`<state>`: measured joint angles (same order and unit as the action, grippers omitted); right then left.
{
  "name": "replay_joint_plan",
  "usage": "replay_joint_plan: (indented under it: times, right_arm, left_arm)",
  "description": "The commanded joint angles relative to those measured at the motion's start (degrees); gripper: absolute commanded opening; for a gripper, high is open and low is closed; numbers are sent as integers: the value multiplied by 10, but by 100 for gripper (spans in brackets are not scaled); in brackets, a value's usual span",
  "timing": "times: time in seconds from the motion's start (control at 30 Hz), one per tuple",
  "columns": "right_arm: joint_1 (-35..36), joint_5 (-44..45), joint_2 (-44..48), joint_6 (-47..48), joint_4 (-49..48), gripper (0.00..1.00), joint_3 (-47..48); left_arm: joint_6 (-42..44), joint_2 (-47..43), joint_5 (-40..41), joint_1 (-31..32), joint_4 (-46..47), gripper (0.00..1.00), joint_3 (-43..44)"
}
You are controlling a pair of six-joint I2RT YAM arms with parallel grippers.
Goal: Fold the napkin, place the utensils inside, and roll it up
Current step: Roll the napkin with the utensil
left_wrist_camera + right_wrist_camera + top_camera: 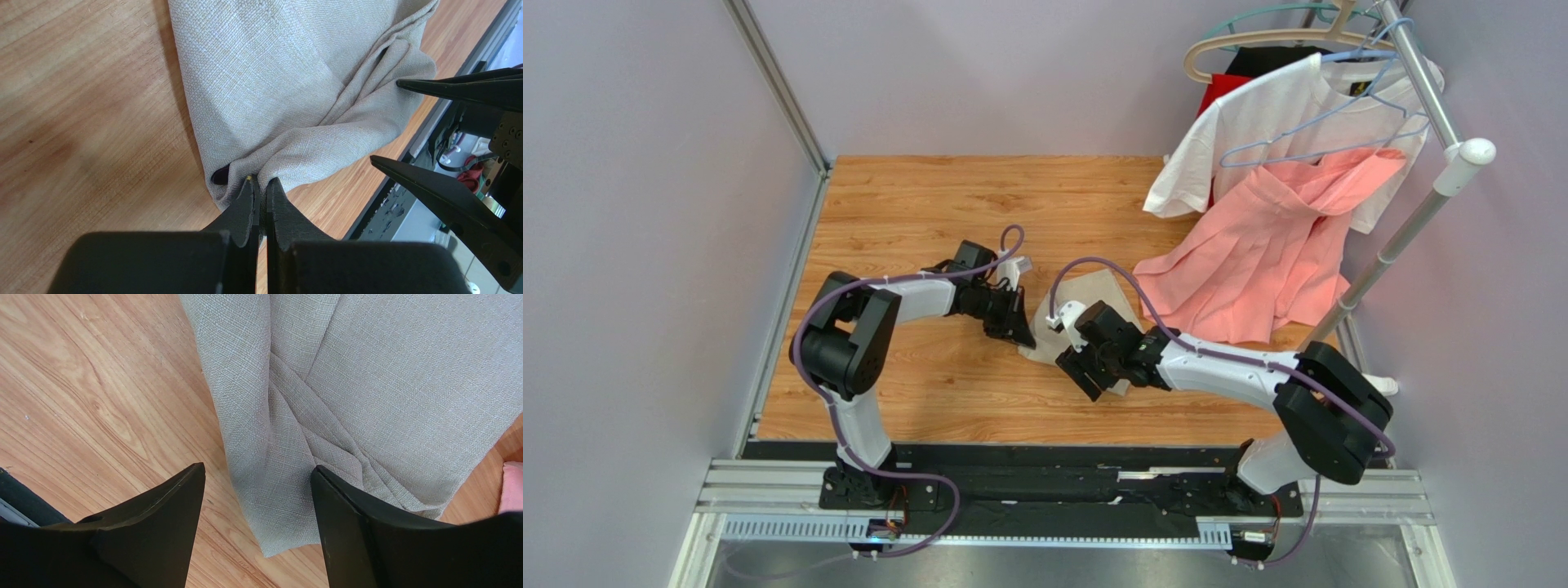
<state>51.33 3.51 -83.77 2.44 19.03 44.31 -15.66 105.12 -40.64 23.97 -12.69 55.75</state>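
The beige napkin (1090,298) lies folded and creased on the wooden table, between my two grippers. My left gripper (1024,331) is at its left corner. In the left wrist view this gripper (262,184) is shut, pinching a bunched edge of the napkin (276,79). A dark purple utensil tip (220,175) peeks out of the fold beside the pinch; the rest of the utensils is hidden. My right gripper (1078,363) hovers at the napkin's near corner. Its jaws (258,470) stand open, straddling that corner of the napkin (380,380) and holding nothing.
A clothes rack pole (1425,214) stands at the right, with a white T-shirt (1271,123) and a salmon-pink garment (1271,257) hanging down onto the table near the napkin. The black base rail (1051,484) runs along the near edge. Grey walls close in both sides.
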Motion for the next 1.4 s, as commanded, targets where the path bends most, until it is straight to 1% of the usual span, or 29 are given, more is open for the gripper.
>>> replay_joint_plan:
  times: [0.0,0.23,0.4,0.47,0.6,0.8,1.1,1.23,1.37]
  right_arm:
    - [4,18,-22,5,3,67,45]
    - [5,-3,-61,-21,76,56,91]
    - [7,-12,-62,-55,110,55,97]
    - [7,-14,-63,-66,117,52,96]
    - [11,-10,-59,-83,129,52,85]
    - [12,0,-57,-105,136,56,73]
    - [20,8,-47,-151,152,54,52]
    - [25,22,-41,-167,161,51,51]
    - [25,21,-46,-176,166,44,49]
  left_arm:
    - [33,15,58,-7,-48,0,2]
    - [33,5,70,-9,-55,0,3]
    - [29,4,72,-11,-56,0,0]
    - [28,3,74,-13,-56,0,0]
    - [26,0,80,-19,-57,0,-2]
    - [23,-2,81,-23,-54,0,-2]
    - [20,-5,86,-27,-55,0,-4]
    - [20,-6,86,-28,-55,0,-5]
    - [20,-8,82,-28,-52,0,-5]
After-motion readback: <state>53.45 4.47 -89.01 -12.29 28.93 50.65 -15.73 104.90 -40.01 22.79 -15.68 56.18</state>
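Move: Just under the right hand, between its open fingers and about 1 cm down, lies the napkin roll; its loose end is roughly 3 cm back and 4 cm to the right, and the flat part's middle some 9 cm ahead and 3 cm right. From the left hand, shut on the roll's other end, the stretch to be gripped is about 7 cm right and 5 cm back, with the spoon's dark tip showing 2 cm ahead and 1 cm right. Dragging the roll back, the right hand first edges about 1 cm forward and left, then draws back some 3 cm, sinking slightly as it turns about 10 degrees clockwise and tips a little. Its fingers narrow by about a third around the roll, the far finger set in the fold. The left hand keeps its pinch and eases 1 cm left. ##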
